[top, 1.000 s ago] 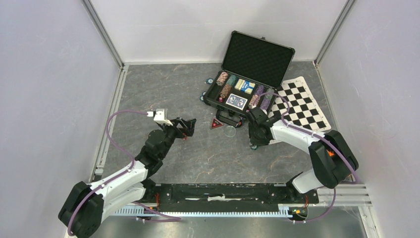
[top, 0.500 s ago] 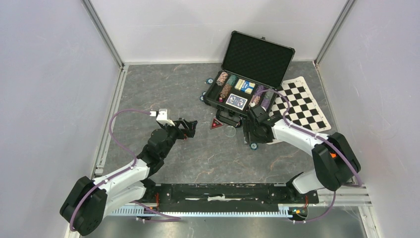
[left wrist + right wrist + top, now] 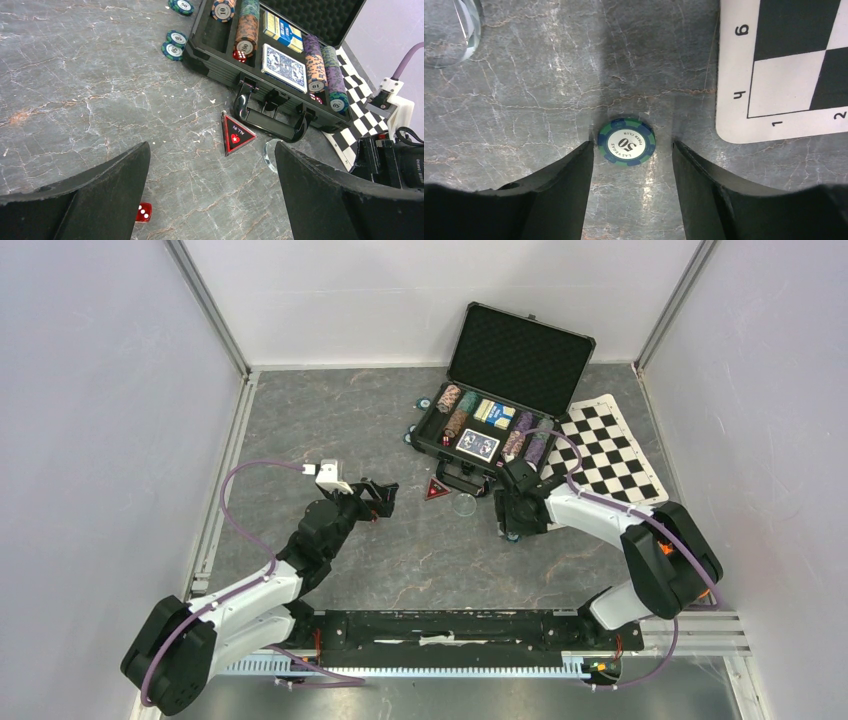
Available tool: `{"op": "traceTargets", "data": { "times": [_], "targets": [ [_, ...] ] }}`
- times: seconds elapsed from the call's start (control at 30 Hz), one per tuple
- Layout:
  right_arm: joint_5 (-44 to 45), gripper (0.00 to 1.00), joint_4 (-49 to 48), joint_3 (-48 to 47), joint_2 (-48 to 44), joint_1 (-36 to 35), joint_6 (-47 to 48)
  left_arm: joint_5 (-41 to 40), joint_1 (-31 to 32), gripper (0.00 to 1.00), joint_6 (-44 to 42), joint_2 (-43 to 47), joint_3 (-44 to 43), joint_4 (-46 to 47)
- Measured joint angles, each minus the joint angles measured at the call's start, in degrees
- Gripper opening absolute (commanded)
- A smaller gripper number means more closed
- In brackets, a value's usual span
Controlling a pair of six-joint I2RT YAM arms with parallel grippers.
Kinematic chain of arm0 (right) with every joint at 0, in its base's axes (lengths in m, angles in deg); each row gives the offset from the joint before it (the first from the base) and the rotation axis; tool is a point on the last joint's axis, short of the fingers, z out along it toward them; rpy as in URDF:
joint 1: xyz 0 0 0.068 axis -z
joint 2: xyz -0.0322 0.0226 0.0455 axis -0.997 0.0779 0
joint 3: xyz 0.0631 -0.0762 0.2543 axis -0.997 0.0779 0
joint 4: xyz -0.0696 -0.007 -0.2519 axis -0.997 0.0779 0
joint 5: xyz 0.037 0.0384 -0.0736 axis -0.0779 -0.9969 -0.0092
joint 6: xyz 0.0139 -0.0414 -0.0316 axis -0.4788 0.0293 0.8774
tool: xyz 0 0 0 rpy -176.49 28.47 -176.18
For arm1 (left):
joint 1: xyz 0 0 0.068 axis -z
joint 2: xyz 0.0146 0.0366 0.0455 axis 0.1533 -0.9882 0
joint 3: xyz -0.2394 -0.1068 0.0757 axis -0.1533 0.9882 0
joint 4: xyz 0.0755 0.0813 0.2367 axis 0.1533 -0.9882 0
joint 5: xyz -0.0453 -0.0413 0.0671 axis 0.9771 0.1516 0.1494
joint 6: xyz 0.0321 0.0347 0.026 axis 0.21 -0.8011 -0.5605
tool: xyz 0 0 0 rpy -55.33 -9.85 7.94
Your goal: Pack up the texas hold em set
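The black case [image 3: 441, 445] of the texas hold em set stands open on the table, its foam lid [image 3: 520, 355] raised. Rows of striped chips [image 3: 246, 30] and a blue card deck [image 3: 284, 67] lie inside. A red triangular marker [image 3: 236, 134] lies in front of the handle. A red die [image 3: 144, 212] rests by my left finger. My left gripper [image 3: 211, 145] hovers wide open over bare table. My right gripper [image 3: 632, 144] points straight down, open. A blue-green chip [image 3: 627, 141] lies flat at its fingertips, close to the left fingertip and apart from the right one.
A checkered mat [image 3: 605, 450] lies right of the case, its corner [image 3: 789, 65] just beyond my right finger. A clear disc [image 3: 449, 35] sits on the table by the handle. Loose chips [image 3: 175, 45] lie left of the case. Grey walls enclose the table.
My right gripper has stayed over the loose chip, and its jaws have changed width. The left arm has barely moved.
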Motion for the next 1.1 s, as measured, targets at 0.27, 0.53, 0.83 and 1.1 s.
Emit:
{"op": "traceTargets", "data": {
  "times": [0.27,0.53,0.83,1.1],
  "targets": [
    [0.9,0.39,-0.3,0.2,0.0,0.1,0.0,0.0,0.0,1.00,0.0,0.0,0.0,0.0],
    [0.5,0.37,-0.2,0.2,-1.2,0.0,-0.2,0.0,0.0,1.00,0.0,0.0,0.0,0.0],
    [-0.2,0.31,-0.2,-0.4,-7.3,0.0,2.7,5.9,0.0,1.00,0.5,-5.7,-3.7,-0.4],
    [-2.2,0.31,-1.0,-1.6,-9.1,0.0,6.3,25.3,0.0,0.94,11.6,-21.9,-15.6,0.4]
  ]
}}
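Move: The blue-green poker chip lies flat between the right hand's parted fingertips, centred and about 1 cm below the hand point. The chessboard's near corner is some 7 cm to the right, level with it; the clear disc about 12 cm left and 8 ahead, the red triangle 17 cm left and 11 ahead, all on the table. From the left hand the chip is roughly 27 cm right, 4 cm back and 14 cm down. The right fingers narrow over the chip from either side, stopping at about its width, and after a brief pause the hand climbs some 5 cm, easing a little forward and left while the fingertips tilt slightly outward. Once that lift is under way the left hand, open throughout, sweeps about 10 cm to the right towards the right hand and the chip, yawing clockwise and tipping its fingers downward. ##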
